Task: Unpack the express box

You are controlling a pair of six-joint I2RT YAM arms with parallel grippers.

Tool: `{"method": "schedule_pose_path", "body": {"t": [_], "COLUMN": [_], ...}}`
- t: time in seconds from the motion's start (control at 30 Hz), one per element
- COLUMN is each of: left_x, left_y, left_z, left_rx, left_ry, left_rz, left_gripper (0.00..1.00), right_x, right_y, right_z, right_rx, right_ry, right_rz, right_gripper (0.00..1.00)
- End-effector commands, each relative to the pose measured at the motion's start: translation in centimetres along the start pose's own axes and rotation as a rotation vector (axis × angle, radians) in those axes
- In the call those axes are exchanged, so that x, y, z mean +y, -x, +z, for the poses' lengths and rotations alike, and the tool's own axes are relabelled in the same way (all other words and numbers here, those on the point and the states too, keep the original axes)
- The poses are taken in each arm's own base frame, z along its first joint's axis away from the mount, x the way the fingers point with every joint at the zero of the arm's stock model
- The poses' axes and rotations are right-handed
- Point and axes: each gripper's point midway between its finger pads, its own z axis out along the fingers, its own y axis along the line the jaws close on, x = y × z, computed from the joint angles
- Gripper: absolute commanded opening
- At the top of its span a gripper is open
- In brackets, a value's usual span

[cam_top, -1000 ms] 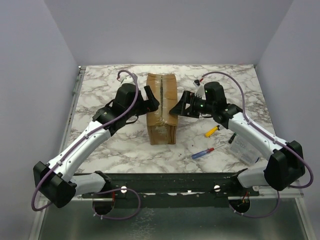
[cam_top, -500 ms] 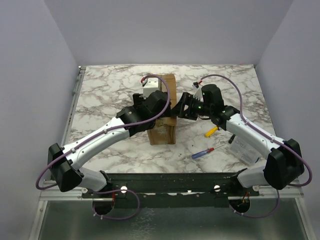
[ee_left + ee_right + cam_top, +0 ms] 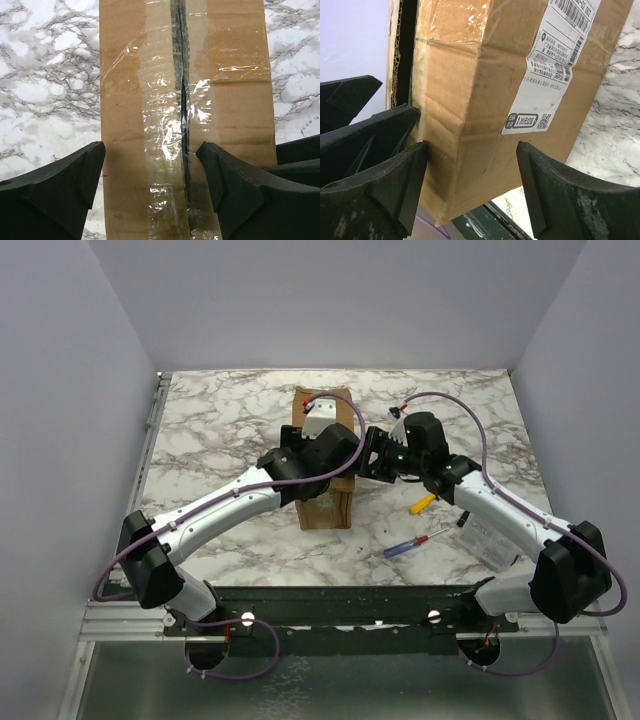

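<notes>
The express box (image 3: 325, 510), a brown taped carton, lies lengthwise in the middle of the marble table. My left gripper (image 3: 328, 478) hovers open above its top. In the left wrist view the fingers (image 3: 65, 190) flank the glossy tape and the dark slit seam of the box (image 3: 125, 100). My right gripper (image 3: 362, 462) is open at the carton's right side. In the right wrist view it (image 3: 471, 165) straddles the upper right edge of the box (image 3: 470, 100), one finger over the top, the other (image 3: 565, 200) beside the wall with the white label (image 3: 545, 75).
A yellow utility knife (image 3: 423, 502) and a red-and-blue screwdriver (image 3: 405, 545) lie on the marble to the right of the box. A flat whitish packet (image 3: 488, 535) sits partly under the right arm. Grey walls enclose the table (image 3: 220, 410).
My left arm has turned its wrist above the box's top. My right gripper has stayed at the box's right edge with its jaws slightly narrower.
</notes>
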Motion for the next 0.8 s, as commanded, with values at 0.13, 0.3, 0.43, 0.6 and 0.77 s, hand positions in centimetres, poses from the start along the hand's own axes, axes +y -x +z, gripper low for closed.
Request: {"method": "schedule_pose_path", "body": {"t": [0.13, 0.3, 0.43, 0.6, 0.77], "left_x": [2.6, 3.0, 3.0, 2.8, 4.2], "left_y": [0.5, 0.2, 0.3, 1.8, 2.8], "left_z": [-0.8, -0.8, -1.4, -2.7, -3.2], "left_rx": [-0.015, -0.013, -0.013, -0.051, -0.082], "left_ry": [0.1, 0.106, 0.081, -0.027, -0.051], "left_rz": [0.072, 0.078, 0.049, -0.047, -0.096], "left_gripper": [0.67, 0.48, 0.3, 0.07, 0.0], "right_x": [-2.3, -2.8, -3.5, -4.4, -5.1], "right_y": [-1.2, -1.2, -1.2, -1.4, -1.6], "right_z": [-0.1, -0.1, -0.3, -0.3, -0.4], "right_rx": [-0.007, -0.017, -0.031, -0.03, -0.026], "right_ry": [-0.089, -0.113, -0.148, -0.18, -0.212], "right_rz": [0.022, 0.038, 0.043, 0.04, 0.037], "right_gripper": [0.77, 0.76, 0.76, 0.76, 0.76]}}
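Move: On the box's taped top, the free edge of the left flap at the centre seam lies about 3 cm to the left hand's right, level fore and aft and roughly 1 cm below. The box top's right edge is some 10 cm to that hand's right; its near edge is about 10 cm back and 3 cm right. For the right hand, the flap edge lies about 8 cm left, 2 cm ahead and 1 cm higher. Closing its wide-open fingers across the left half of the box top, the left hand nearly holds its place and pinches the left flap's free edge at the seam. With the fingers almost shut, it pulls that edge up about 4.5 cm and some 3 cm to the left. The right hand stays against the box's right upper edge, fingers still open, turning only about 5 degrees clockwise. ##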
